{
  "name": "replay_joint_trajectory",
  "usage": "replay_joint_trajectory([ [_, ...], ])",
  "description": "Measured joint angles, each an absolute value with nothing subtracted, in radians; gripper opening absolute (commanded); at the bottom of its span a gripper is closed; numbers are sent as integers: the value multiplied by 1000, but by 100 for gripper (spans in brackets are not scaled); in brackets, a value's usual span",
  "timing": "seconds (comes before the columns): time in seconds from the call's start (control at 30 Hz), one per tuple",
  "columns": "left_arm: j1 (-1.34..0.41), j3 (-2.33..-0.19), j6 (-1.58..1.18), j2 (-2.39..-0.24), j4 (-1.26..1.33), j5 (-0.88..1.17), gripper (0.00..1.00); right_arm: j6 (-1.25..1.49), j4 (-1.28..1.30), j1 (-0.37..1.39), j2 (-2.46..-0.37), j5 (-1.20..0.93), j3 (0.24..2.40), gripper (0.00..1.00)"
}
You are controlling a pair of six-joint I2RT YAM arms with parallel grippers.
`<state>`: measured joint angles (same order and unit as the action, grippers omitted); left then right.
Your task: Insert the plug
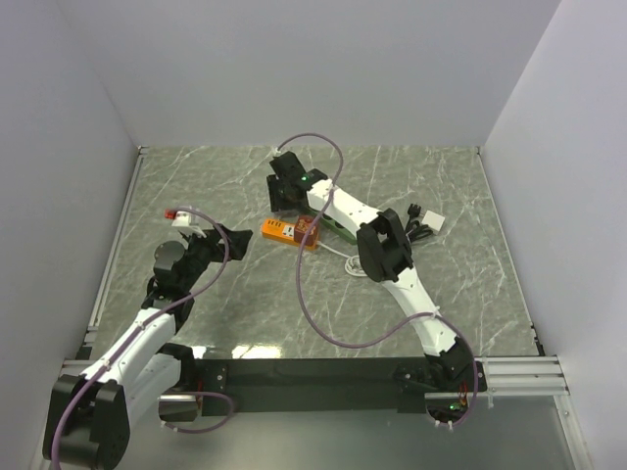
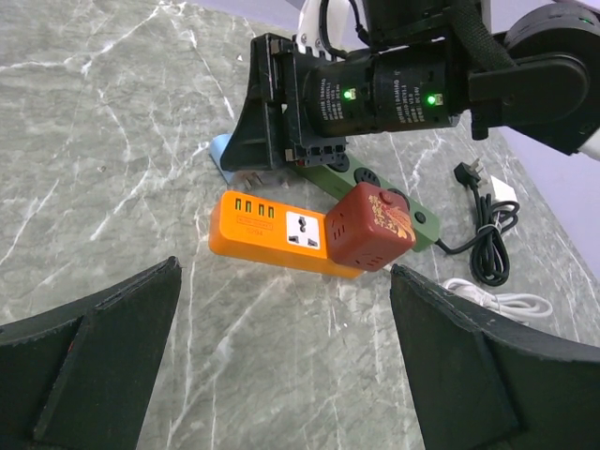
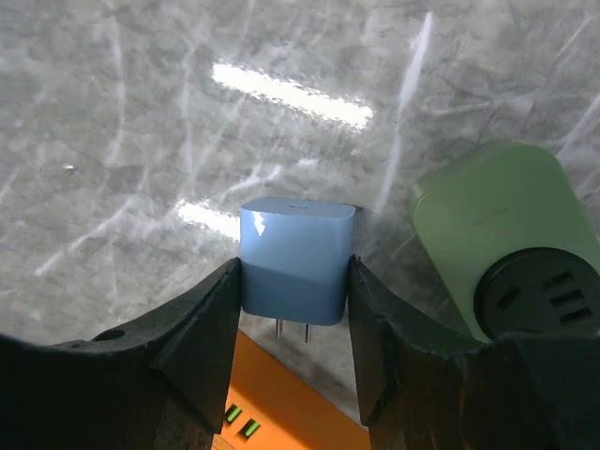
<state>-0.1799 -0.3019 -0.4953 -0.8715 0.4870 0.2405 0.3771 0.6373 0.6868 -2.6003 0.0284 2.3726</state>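
A light-blue plug with two metal prongs sits between the fingers of my right gripper, which is shut on its two sides. Its prongs point back toward the wrist, and its far end is down at the marble table. In the left wrist view the blue plug shows just behind the orange power strip. A dark red cube adapter sits on the strip's right end. My left gripper hangs wide open in front of the strip, with nothing between its fingers.
A green power strip lies right of the plug, partly under the right arm. A black cord with a plug and a coiled white cable lie to the right. White walls enclose the table.
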Motion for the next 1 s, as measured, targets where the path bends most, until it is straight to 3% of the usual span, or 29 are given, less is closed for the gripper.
replay_joint_trajectory([
  [0.33,-266,-280,-479,-866,542,166,97,447,373,685,-2232,-91,1874,0],
  [0.57,-337,-306,-449,-894,542,57,96,520,96,706,-1905,-178,1662,0],
  [1.0,-386,-314,-468,-887,671,2,97,571,-17,802,-1863,-263,1533,0],
])
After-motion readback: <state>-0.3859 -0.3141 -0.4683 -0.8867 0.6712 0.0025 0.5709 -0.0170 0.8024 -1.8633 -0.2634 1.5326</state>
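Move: The blue plug, already pinched by the right fingers on the table, lies about 21 cm ahead of the open left gripper, 9 cm to its right and 14 cm below. From the right hand that gripper is therefore 21 cm back, 9 cm left and 14 cm higher. The orange power strip's middle lies 7 cm behind the right hand and 2 cm right; the red plug on it is 6 cm back, 6 cm right. The green strip's middle is 11 cm right, 2 cm back. Keeping its pinch on the blue plug, the right hand draws back a little, then lifts it steeply off the table by about 23 cm and sinks slightly, ending some 14 cm farther back and 4 cm left, close to the left gripper. Its left side rolls up some 35 degrees as it turns a little counter-clockwise. The left hand, still open, rises about 5 cm, shifts 3 cm right and tips up. ##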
